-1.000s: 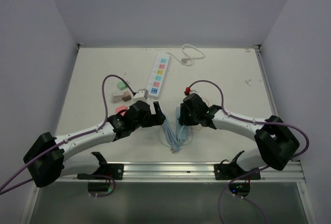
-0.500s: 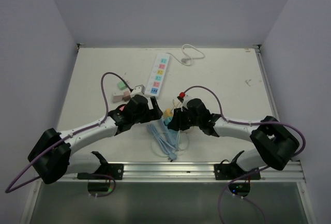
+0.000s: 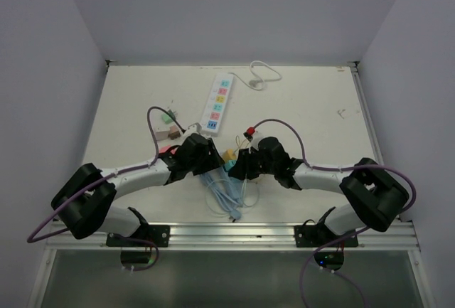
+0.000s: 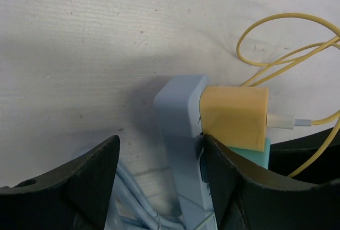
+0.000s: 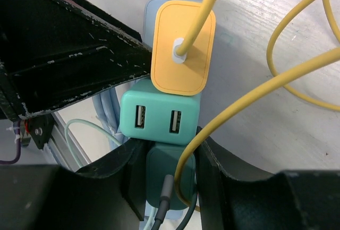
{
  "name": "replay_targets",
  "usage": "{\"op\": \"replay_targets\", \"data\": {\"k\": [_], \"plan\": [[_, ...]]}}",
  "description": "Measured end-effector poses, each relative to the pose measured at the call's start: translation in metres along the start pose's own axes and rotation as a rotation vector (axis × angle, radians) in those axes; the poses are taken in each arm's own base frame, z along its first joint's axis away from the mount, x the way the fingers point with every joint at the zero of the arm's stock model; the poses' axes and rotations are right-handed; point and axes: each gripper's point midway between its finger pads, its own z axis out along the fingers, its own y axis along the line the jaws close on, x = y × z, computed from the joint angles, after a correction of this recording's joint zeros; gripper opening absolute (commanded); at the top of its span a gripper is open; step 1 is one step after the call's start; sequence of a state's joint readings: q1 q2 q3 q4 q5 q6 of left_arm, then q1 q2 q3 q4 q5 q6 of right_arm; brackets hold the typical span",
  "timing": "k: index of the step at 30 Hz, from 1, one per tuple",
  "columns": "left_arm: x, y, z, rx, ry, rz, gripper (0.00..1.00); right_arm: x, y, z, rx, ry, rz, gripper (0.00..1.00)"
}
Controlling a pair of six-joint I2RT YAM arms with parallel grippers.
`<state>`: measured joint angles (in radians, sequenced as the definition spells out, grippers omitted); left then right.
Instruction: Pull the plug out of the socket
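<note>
A light blue socket strip (image 4: 180, 134) stands on edge on the table, carrying a yellow charger (image 5: 183, 54), a teal USB charger (image 5: 159, 118) and a dark teal plug (image 5: 164, 179) with a grey cable. My right gripper (image 5: 170, 174) is shut on the dark teal plug, and a loop of yellow cable (image 5: 297, 70) runs between its fingers too. My left gripper (image 4: 159, 150) straddles the strip: one finger (image 4: 228, 182) touches it under the yellow charger (image 4: 234, 116), while the other finger (image 4: 79, 187) stands apart. In the top view both grippers meet at the strip (image 3: 227, 166).
A white power strip (image 3: 218, 103) with coloured sockets lies further back, its white cord (image 3: 263, 75) coiled behind it. Small blocks (image 3: 169, 134) sit to the left. The blue strip's bundled cable (image 3: 226, 198) lies toward the near rail (image 3: 234, 233).
My left gripper came down onto the blue strip and its jaws narrowed around it. The right gripper carried the strip a little leftward, keeping hold of the plug.
</note>
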<state>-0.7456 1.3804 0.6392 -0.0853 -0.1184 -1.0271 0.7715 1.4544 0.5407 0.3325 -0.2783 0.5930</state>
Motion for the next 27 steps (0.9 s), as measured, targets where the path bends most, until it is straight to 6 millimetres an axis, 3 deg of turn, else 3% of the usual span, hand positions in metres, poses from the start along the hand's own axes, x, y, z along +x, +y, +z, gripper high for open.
{"op": "replay_targets", "data": {"k": [5,11,17,27], "plan": [[0.001,0.0,0.006,0.037,-0.013,-0.048,0.58,0.001,0.0,0.003,-0.01,-0.01,0.013,0.0],[0.0,-0.007,0.009,0.11,-0.03,-0.089,0.39,0.001,-0.001,0.005,-0.024,-0.023,0.031,0.0],[-0.001,-0.009,0.008,0.154,-0.048,-0.138,0.02,0.004,0.001,0.007,-0.042,-0.016,0.049,0.0],[-0.011,-0.005,-0.005,0.113,-0.096,-0.125,0.0,-0.002,0.006,0.006,-0.03,-0.008,0.037,0.0]]}}
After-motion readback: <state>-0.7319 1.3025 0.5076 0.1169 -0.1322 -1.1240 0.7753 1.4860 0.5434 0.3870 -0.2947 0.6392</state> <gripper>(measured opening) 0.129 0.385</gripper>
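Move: Lying just right of the left hand and a little nearer the base is the small blue socket, its middle about 4 cm back, 3 cm right and 2 cm down; the yellow plug at its far end stands some 3 cm right and 1 cm ahead. The blue cable coil lies about 6 cm straight back and 4 cm lower. From the right hand, already gripping the dark teal plug, the socket's middle is straight beneath, about 2 cm down. Closing from well open to nearly shut beside the socket's left side, the left fingers leave the yellow plug's edge as the hand edges about 1 cm right, then comes back left and rises some 1.5 cm, its left side rolling down about 10 degrees. The right hand keeps its pinch on the dark teal plug and creeps about 1 cm left. ##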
